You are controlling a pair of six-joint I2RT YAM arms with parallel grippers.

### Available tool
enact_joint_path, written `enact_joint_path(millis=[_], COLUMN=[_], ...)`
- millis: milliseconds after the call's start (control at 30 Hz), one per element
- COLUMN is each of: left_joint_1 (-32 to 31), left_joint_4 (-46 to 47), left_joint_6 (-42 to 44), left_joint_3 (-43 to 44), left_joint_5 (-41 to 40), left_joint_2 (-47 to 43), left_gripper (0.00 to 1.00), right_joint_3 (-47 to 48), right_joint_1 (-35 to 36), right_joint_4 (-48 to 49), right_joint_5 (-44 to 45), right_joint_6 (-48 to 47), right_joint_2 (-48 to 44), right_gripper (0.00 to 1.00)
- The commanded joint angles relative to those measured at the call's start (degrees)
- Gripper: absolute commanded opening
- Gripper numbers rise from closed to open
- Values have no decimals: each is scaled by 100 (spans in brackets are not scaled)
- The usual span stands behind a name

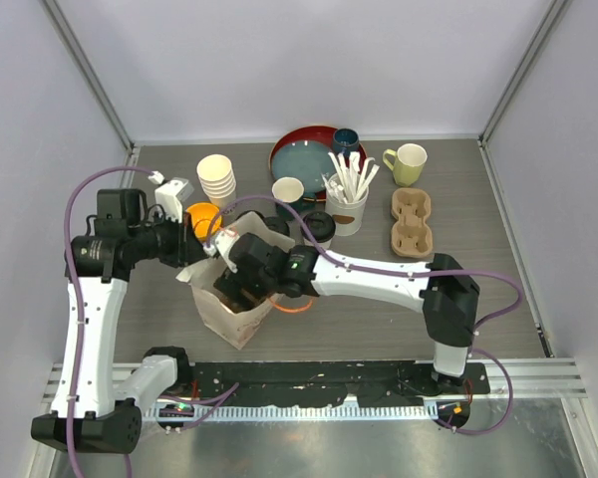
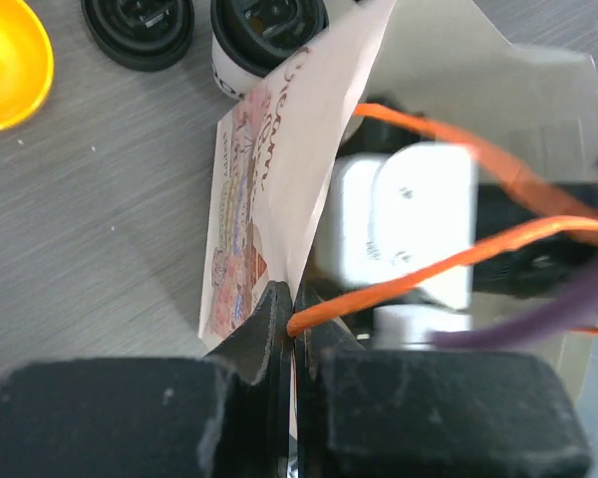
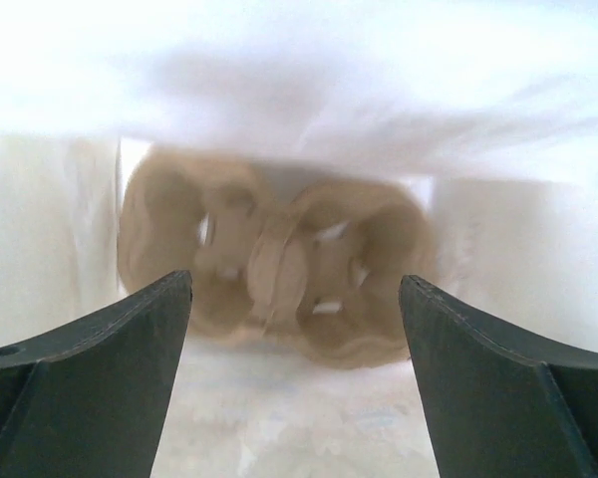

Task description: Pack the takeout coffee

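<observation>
A white paper bag [image 1: 229, 324] with orange handles stands open near the table's front left. My left gripper [image 1: 201, 257] is shut on the bag's printed rim [image 2: 269, 169], pinching the paper between its fingertips [image 2: 279, 329]. My right gripper [image 1: 244, 284] reaches down inside the bag and is open with nothing between its fingers [image 3: 130, 339]. A brown pulp cup carrier [image 3: 279, 269] lies on the bag's floor just past them. A takeout coffee cup with a black lid and a loose black lid are on the table behind the bag; the left wrist view shows them [image 2: 264, 30] [image 2: 138, 30] beyond the rim.
An orange bowl [image 1: 201, 217] sits by the left gripper. Behind are a stack of paper cups [image 1: 216, 179], an open cup [image 1: 288, 189], a red plate [image 1: 284, 149], a teal mug [image 1: 345, 141], a cup of stirrers [image 1: 347, 199], a yellow-green mug [image 1: 409, 162] and a second carrier [image 1: 411, 221].
</observation>
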Motion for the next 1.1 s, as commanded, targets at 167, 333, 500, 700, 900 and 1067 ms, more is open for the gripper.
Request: enact_joint_path(millis=[167, 333, 500, 700, 900, 1067], left_joint_1=[-28, -28, -28, -28, -28, -28], left_joint_4=[-355, -337, -319, -328, -425, -583], left_joint_6=[117, 126, 126, 179, 232, 267], left_joint_3=[-50, -15, 12, 47, 91, 161], left_joint_5=[-45, -71, -80, -1, -273, -458], left_joint_2=[2, 11, 28, 37, 37, -24], left_gripper=[0, 0, 0, 0, 0, 0], right_joint_3=[98, 115, 71, 27, 53, 106], right_joint_1=[-105, -114, -105, -105, -114, -149], right_joint_4=[1612, 1472, 1472, 1454, 1489, 1446], right_joint_5=[-350, -298, -552, -1060, -1326, -1045], right_joint_6=[340, 252, 173, -2, -29, 67], right_joint_2=[-1057, -1066, -1320, -1583, -1935, -2506], right_gripper=[90, 90, 90, 90, 89, 90])
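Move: The right hand is open inside the paper bag, with the released cup carrier on the bag's bottom about 9 cm below, 2 cm ahead and 2 cm left. The nearer lidded coffee stands some 13 cm ahead and 7 cm right of this hand, the other 14 cm ahead and 15 cm right. From the left hand, already pinching the rim, the carrier lies roughly 22 cm below, 3 cm ahead and 8 cm right. Right hand rises about 19 cm from the carrier, fingers wide, tipping 30 degrees up; left keeps pinching rim. ##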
